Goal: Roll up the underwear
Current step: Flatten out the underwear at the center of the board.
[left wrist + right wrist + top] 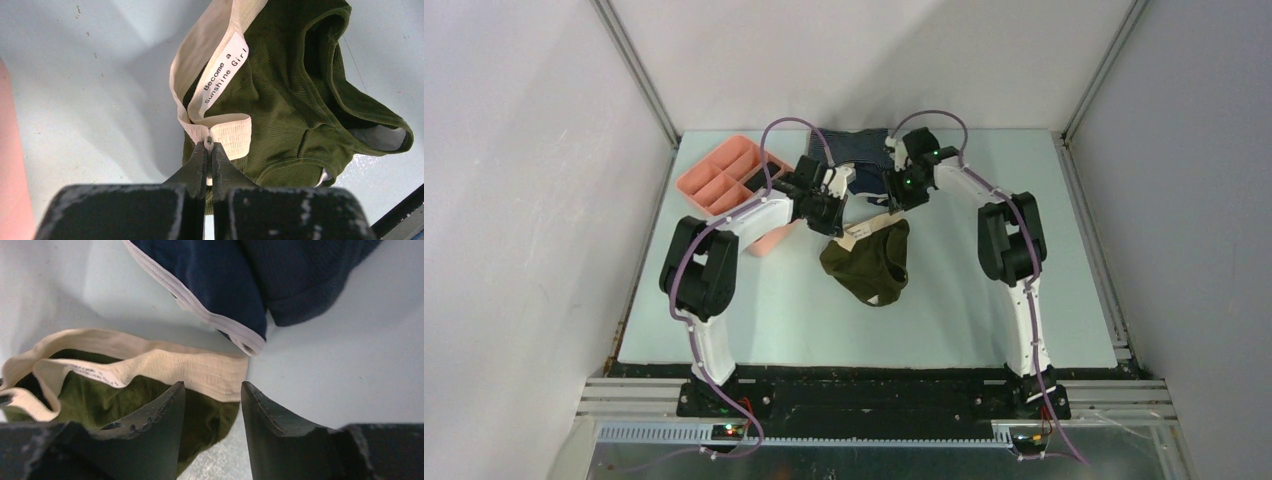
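Note:
The underwear (871, 268) is dark olive-green with a cream waistband (212, 45) and lies on the pale mat between the two arms. Its waistband end is lifted toward the far side. My left gripper (209, 144) is shut on the left end of the waistband, beside a white label. My right gripper (212, 385) is open, its fingers straddling the right corner of the waistband (200, 367) without pinching it. In the top view both grippers, left (842, 230) and right (891, 205), meet at the garment's far edge.
A navy white-trimmed garment (225, 280) lies just beyond the waistband, also seen in the top view as a navy garment (856, 150). A pink compartment tray (724, 178) stands at the far left, under the left arm's forearm. Grey walls enclose the mat (984, 300).

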Controlling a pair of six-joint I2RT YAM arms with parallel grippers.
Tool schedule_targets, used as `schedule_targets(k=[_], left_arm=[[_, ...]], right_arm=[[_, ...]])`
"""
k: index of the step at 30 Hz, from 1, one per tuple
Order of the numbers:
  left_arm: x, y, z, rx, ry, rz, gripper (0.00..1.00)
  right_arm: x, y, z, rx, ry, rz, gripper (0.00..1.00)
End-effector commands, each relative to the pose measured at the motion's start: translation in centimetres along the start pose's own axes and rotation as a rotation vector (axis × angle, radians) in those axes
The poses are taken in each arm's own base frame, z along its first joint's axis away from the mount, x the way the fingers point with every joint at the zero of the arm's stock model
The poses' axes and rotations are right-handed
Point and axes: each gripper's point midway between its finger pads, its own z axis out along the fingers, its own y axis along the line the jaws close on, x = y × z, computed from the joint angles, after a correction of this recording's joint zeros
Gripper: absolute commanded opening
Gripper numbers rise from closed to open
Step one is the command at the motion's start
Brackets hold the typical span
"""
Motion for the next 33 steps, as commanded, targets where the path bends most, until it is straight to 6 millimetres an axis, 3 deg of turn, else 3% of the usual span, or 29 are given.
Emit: schedule_targets(k=[1,18,20,23,24,27,29,30,31,32,33], left_arm=[[-1.8,-0.4,-1.4,0.000,-0.057,0.015,0.00],[-1.6,-0.1,-1.7,-0.019,-0.058,0.043,0.00],[-1.6,-0.1,-1.7,-0.020,-0.060,0.044,0.00],[-1.9,0.1,-1.9,-0.028,-0.066,0.067,0.00],[-2.0,0.3,-2.0,-0.038,-0.066,0.083,0.00],[-3.9,0.9,-3.8,-0.063,-0.117,0.108,0.00],[-5.8,1.2,-5.9,-0.069,-0.181,0.107,0.00],[-6.7,1.1,-6.8,-0.067,-0.212,0.106,0.00],[-7.8,1.2,-8.6,-0.064,-0.259,0.106,0.00],[-8.7,1.1,-9.6,-0.063,-0.290,0.108,0.00],[-9.7,0.8,-11.4,-0.059,-0.341,0.117,0.00]], right_arm=[[-0.9,-1.2,1.1,0.124,-0.016,-0.039,0.48],[0.5,-2.5,2.7,0.210,0.022,-0.081,0.39],[0.6,-1.8,2.7,0.167,0.026,-0.087,0.32],[1.0,-0.3,2.7,0.077,0.038,-0.095,0.07],[0.6,0.1,2.2,0.062,0.027,-0.099,0.00],[-1.3,1.1,-0.6,0.006,-0.034,-0.096,0.00],[-3.4,1.2,-4.4,-0.035,-0.113,-0.078,0.00],[-4.8,2.2,-7.3,-0.072,-0.173,-0.088,0.00],[-5.1,1.8,-8.8,-0.082,-0.199,-0.075,0.00],[-6.3,2.8,-11.9,-0.114,-0.265,-0.090,0.00],[-6.0,2.2,-13.0,-0.119,-0.278,-0.067,0.00]])
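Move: The olive underwear's waistband has its right end about 3 cm straight below the open right hand. The underwear's body lies some 11 cm back and 6 cm left of that hand, and the navy garment about 5 cm ahead and 5 cm left, both roughly 4 cm lower. From the left hand, already pinching the waistband's other end, that right end is about 4 cm ahead, 12 cm right and 4 cm down. Right hand sinks 3 cm, pinches the waistband's right end, then rises 4 cm; the still-gripping left lifts leftward. ##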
